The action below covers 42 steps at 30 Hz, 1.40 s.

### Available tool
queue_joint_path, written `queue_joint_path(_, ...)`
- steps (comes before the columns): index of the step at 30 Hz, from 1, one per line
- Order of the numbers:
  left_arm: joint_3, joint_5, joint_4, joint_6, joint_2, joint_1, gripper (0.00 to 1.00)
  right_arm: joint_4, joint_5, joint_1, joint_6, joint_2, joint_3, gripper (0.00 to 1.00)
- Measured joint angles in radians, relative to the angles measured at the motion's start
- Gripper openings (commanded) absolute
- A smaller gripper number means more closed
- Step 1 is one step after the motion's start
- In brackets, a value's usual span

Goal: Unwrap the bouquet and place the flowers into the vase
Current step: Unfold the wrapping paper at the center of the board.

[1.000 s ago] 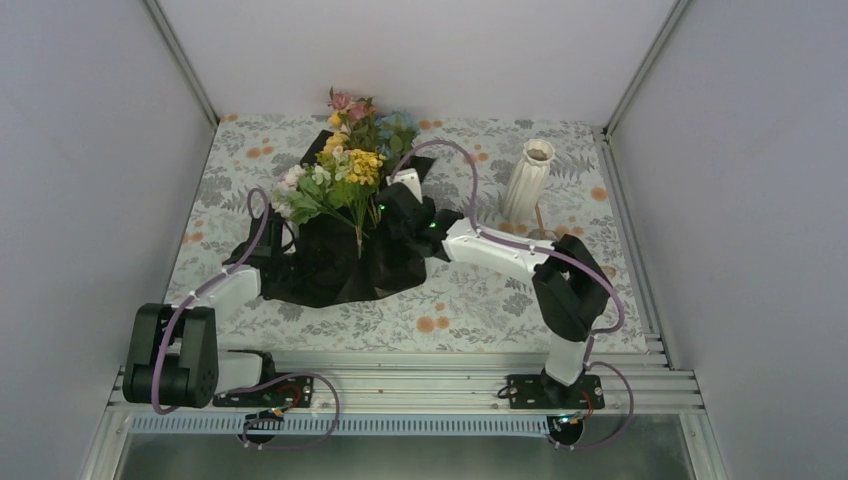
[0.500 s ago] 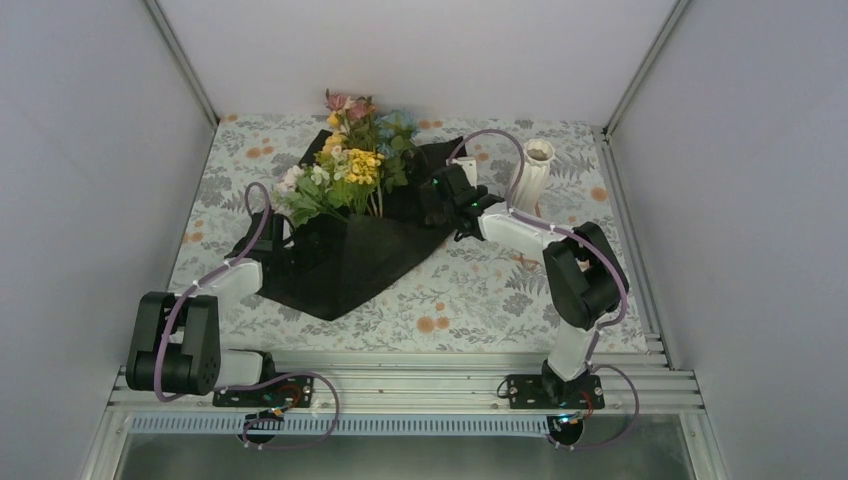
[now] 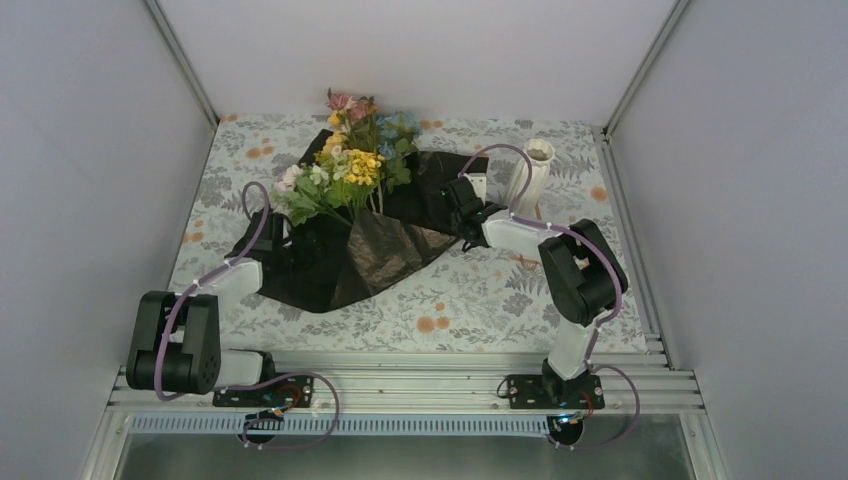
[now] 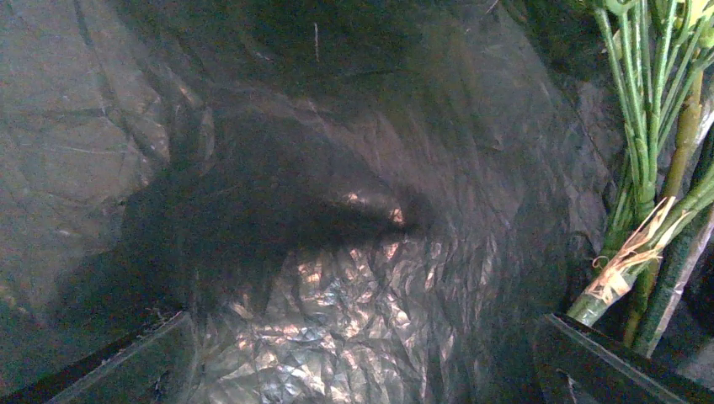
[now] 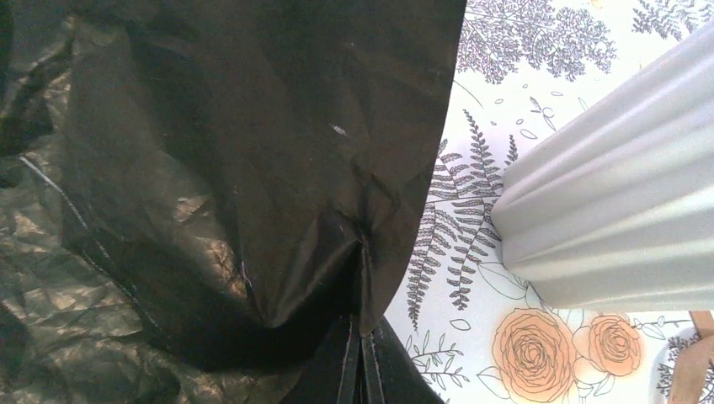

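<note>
The bouquet's flowers (image 3: 352, 165) lie on the opened black sheet (image 3: 370, 255) at the back centre, blooms toward the far wall. Their green stems (image 4: 647, 160), tied with straw-coloured raffia (image 4: 627, 261), run along the right edge of the left wrist view. My left gripper (image 3: 283, 236) stands open low over the crinkled sheet (image 4: 354, 278), nothing between its fingers (image 4: 126, 362). My right gripper (image 5: 362, 374) is shut on a fold of the sheet's right edge (image 5: 370, 252). The white ribbed vase (image 3: 529, 175) stands upright just right of that gripper (image 3: 453, 192), close beside it (image 5: 623, 202).
A floral-print tablecloth (image 3: 470, 300) covers the table. A thin brown stick (image 3: 541, 222) lies by the vase's foot. Grey walls and metal frame rails (image 3: 630, 250) enclose the left, right and back sides.
My right gripper has pulled the sheet's flap right and back toward the vase, covering the lower stems and spreading the sheet. The left arm has barely moved.
</note>
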<state>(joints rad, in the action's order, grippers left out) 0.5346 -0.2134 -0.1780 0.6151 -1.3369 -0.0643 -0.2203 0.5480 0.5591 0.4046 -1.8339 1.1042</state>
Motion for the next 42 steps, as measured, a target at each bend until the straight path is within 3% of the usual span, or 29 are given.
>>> queue_joint_path(7,0.002,0.015,-0.003,0.002,0.0,0.0,1.0,0.02,-0.02,-0.018,0.033,-0.003,-0.027,0.04)
queue_joint_path(16,0.011,0.026,-0.057,-0.002,0.022,0.003,1.0,0.025,-0.066,-0.03,0.034,0.002,-0.031,0.16)
queue_joint_path(27,0.028,-0.15,-0.069,-0.052,0.196,-0.05,1.0,-0.04,-0.127,-0.031,0.037,0.153,-0.024,0.43)
queue_joint_path(34,0.085,-0.243,-0.006,-0.078,0.13,-0.16,1.0,-0.092,-0.159,-0.031,0.035,0.269,-0.018,0.5)
queue_joint_path(42,0.094,-0.335,0.066,-0.089,-0.004,-0.234,0.99,-0.114,-0.238,-0.031,0.013,0.36,-0.018,0.52)
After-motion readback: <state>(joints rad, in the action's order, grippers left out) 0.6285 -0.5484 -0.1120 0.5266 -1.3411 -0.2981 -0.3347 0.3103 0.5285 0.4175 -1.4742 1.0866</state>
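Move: Between the right fingertips is the wrapping paper's right edge, to be laid on the board some 4 cm straight below; the vase stands about 8 cm to their right, level with them, and the blue flowers some 12 cm ahead and 19 cm to their left. For the empty left hand, the crumpled paper flap lies about 19 cm to its right, level ahead, and the stems' tie 6 cm ahead and 11 cm right. Lowering the paper's edge about a centimetre beside the vase, the right hand opens its fingers to roughly half and lets go, then climbs some 12 cm with a slight draw back, its left side rolling up. The left hand, fingers still wide open, lifts about 8 cm while swinging some 13 cm right past the stem ends towards the flap, turning 30 degrees clockwise and sinking a little at the end. ##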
